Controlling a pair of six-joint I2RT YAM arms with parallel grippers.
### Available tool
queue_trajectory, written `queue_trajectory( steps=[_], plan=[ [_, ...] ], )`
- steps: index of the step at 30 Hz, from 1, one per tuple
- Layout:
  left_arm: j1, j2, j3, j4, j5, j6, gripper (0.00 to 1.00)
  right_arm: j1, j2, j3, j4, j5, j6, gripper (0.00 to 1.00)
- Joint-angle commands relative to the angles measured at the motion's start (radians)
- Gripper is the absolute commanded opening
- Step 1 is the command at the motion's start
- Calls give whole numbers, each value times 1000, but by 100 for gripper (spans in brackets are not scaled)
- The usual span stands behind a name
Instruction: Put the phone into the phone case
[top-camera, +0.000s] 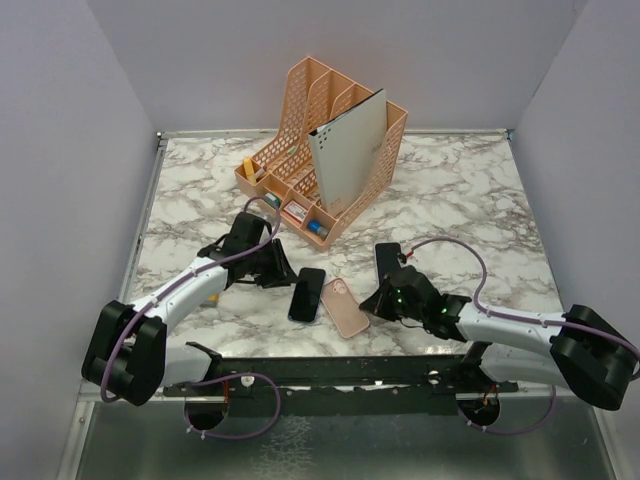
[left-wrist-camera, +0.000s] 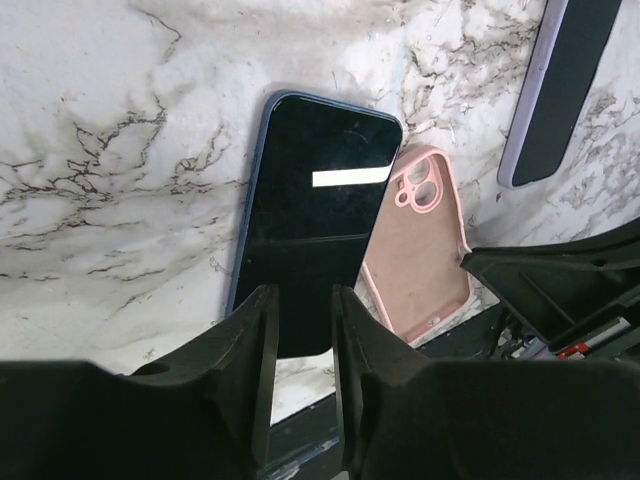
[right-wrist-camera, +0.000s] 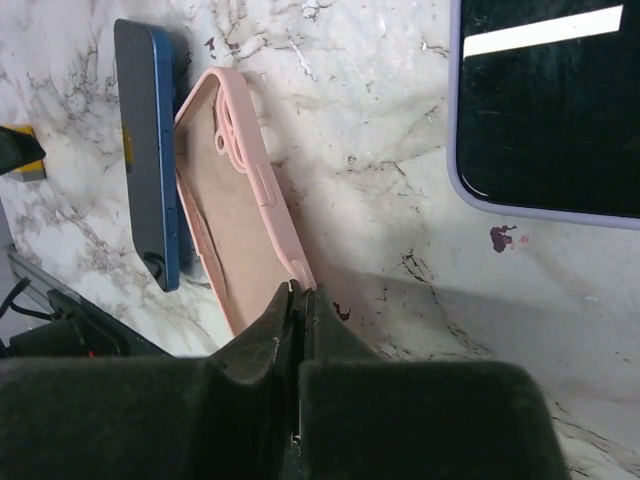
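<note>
The phone (top-camera: 306, 294) is dark with a blue edge and lies screen up on the marble table; it also shows in the left wrist view (left-wrist-camera: 310, 220) and, edge-on, in the right wrist view (right-wrist-camera: 148, 160). The pink phone case (top-camera: 346, 307) lies open side up just right of it, touching it (left-wrist-camera: 420, 260). My left gripper (top-camera: 282, 276) is partly open and empty, its jaws over the phone's near end (left-wrist-camera: 300, 320). My right gripper (top-camera: 374, 298) is shut, pinching the case's right rim (right-wrist-camera: 300, 295); the case (right-wrist-camera: 225, 210) looks slightly tilted.
A second phone in a lilac case (top-camera: 386, 261) lies right of the pink case (right-wrist-camera: 545, 110). A peach desk organiser (top-camera: 325, 150) with a grey folder stands at the back. The table's front edge and black rail (top-camera: 330, 370) are close in front of the phone.
</note>
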Motion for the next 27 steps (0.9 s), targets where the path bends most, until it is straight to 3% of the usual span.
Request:
queue_trajectory(
  steps=[1,4,6,13,17,27],
  plan=[
    [-11,-4,-21,20,20,-4,32,8,21,-11,89,36,48,5],
    [-43,10,22,-37,-48,68,39,8,15,39,13,64,13,21],
    [-89,27,58,-85,-126,111,56,8,-19,48,-11,77,-19,33],
    [-184,88,114,-96,-219,181,97,8,-104,50,-41,75,-91,65],
    [-197,140,125,-96,-245,210,99,7,-135,35,-37,70,-128,72],
    [-229,257,179,-83,-200,258,99,8,-157,26,-48,49,-205,67]
  ],
)
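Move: The blue-edged phone lies under the left fingers, roughly 3 cm to the right, 1 cm back and 5 cm below; the pink phone case is some 14 cm right and 4 cm back of that hand. The right hand's shut tips are at the case's right wall, its middle about 5 cm left, level ahead and 1 cm lower. The lilac-edged phone is about 10 cm ahead and 6 cm right of the right hand, 1 cm lower. Left hand opens wide, sinking 4 cm to straddle the phone; right hand lifts 4 cm off the case, opening. ##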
